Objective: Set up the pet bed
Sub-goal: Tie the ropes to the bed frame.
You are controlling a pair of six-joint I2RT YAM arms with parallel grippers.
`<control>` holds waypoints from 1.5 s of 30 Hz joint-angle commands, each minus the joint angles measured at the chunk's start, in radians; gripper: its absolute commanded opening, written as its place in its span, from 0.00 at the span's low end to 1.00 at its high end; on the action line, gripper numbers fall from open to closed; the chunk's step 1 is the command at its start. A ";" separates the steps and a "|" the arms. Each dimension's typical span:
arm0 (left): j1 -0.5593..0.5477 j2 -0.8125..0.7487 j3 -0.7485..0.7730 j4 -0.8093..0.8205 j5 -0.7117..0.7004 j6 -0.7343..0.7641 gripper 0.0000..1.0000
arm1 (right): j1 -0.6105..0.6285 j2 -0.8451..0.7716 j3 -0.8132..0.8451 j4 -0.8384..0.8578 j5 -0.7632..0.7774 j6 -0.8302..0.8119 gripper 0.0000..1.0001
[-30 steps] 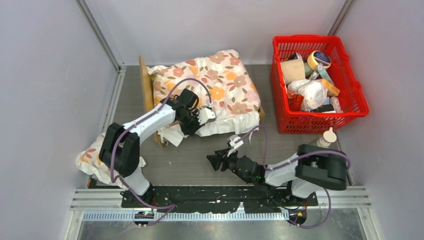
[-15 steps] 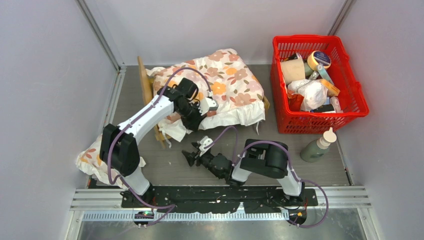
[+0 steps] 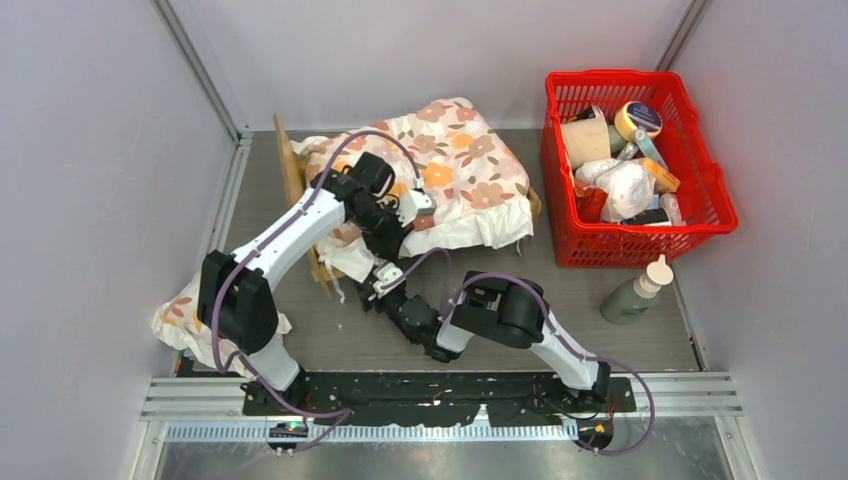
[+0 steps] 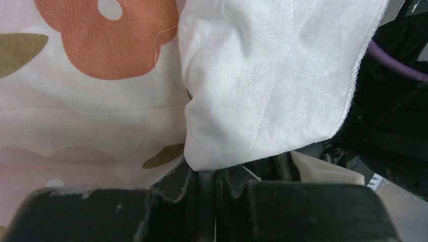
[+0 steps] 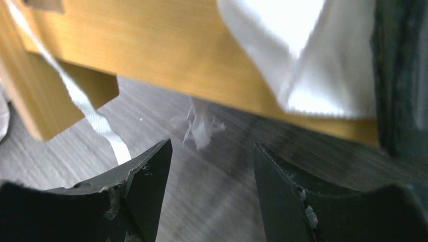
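The pet bed (image 3: pixel 291 170) stands at the back left, only its light-wood headboard and near rail showing. A white floral cushion (image 3: pixel 450 170) covers its sleeping surface and hangs over the near side. My left gripper (image 3: pixel 392 238) is at that overhanging edge, and in the left wrist view its jaws (image 4: pixel 214 174) are shut on a corner of the cushion's white underside (image 4: pixel 272 75). My right gripper (image 3: pixel 368 293) sits low on the table just in front of the bed's near rail (image 5: pixel 151 45). It is open (image 5: pixel 212 146), with nothing between its fingers.
A second floral cushion (image 3: pixel 180 315) lies at the table's left edge by the left arm's base. A red basket (image 3: pixel 548 150) full of items stands at the back right. A green bottle (image 3: pixel 636 292) stands in front of it. A white strap (image 5: pixel 96 121) hangs by the bed's leg.
My right arm has swung left across the table to the bed's near rail, its jaws opening wider. My left gripper has drawn the cushion's edge slightly back and up.
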 commanded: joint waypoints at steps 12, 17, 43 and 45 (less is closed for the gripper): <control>0.006 -0.107 0.053 0.068 0.092 -0.063 0.00 | -0.055 0.029 0.116 0.139 -0.173 -0.060 0.15; 0.006 -0.107 0.054 0.100 0.097 -0.078 0.00 | -0.044 -0.013 0.025 0.139 -0.190 0.035 0.05; 0.004 -0.142 -0.107 0.319 0.058 -0.201 0.44 | 0.173 -0.276 -0.279 0.075 -0.006 0.036 0.05; 0.001 -0.154 -0.106 0.330 0.046 -0.210 0.45 | 0.172 -0.285 -0.283 0.067 -0.008 0.058 0.05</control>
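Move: The frayed rope end hangs beneath the bed's raised front rail, about 2 cm ahead of the right hand, 2 cm to its left and roughly level with it. The bed leg stands about 8 cm to that hand's left and 2 cm ahead; the loose white strap hangs 5 cm to its left, level in reach. From the left hand, holding up the bed's front edge, the rope end lies some 7 cm left, 3 cm back and 7 cm below. Right fingers advance 2 cm forward-left, pinch the frayed rope end, draw it about 12 cm back; left lets go. ##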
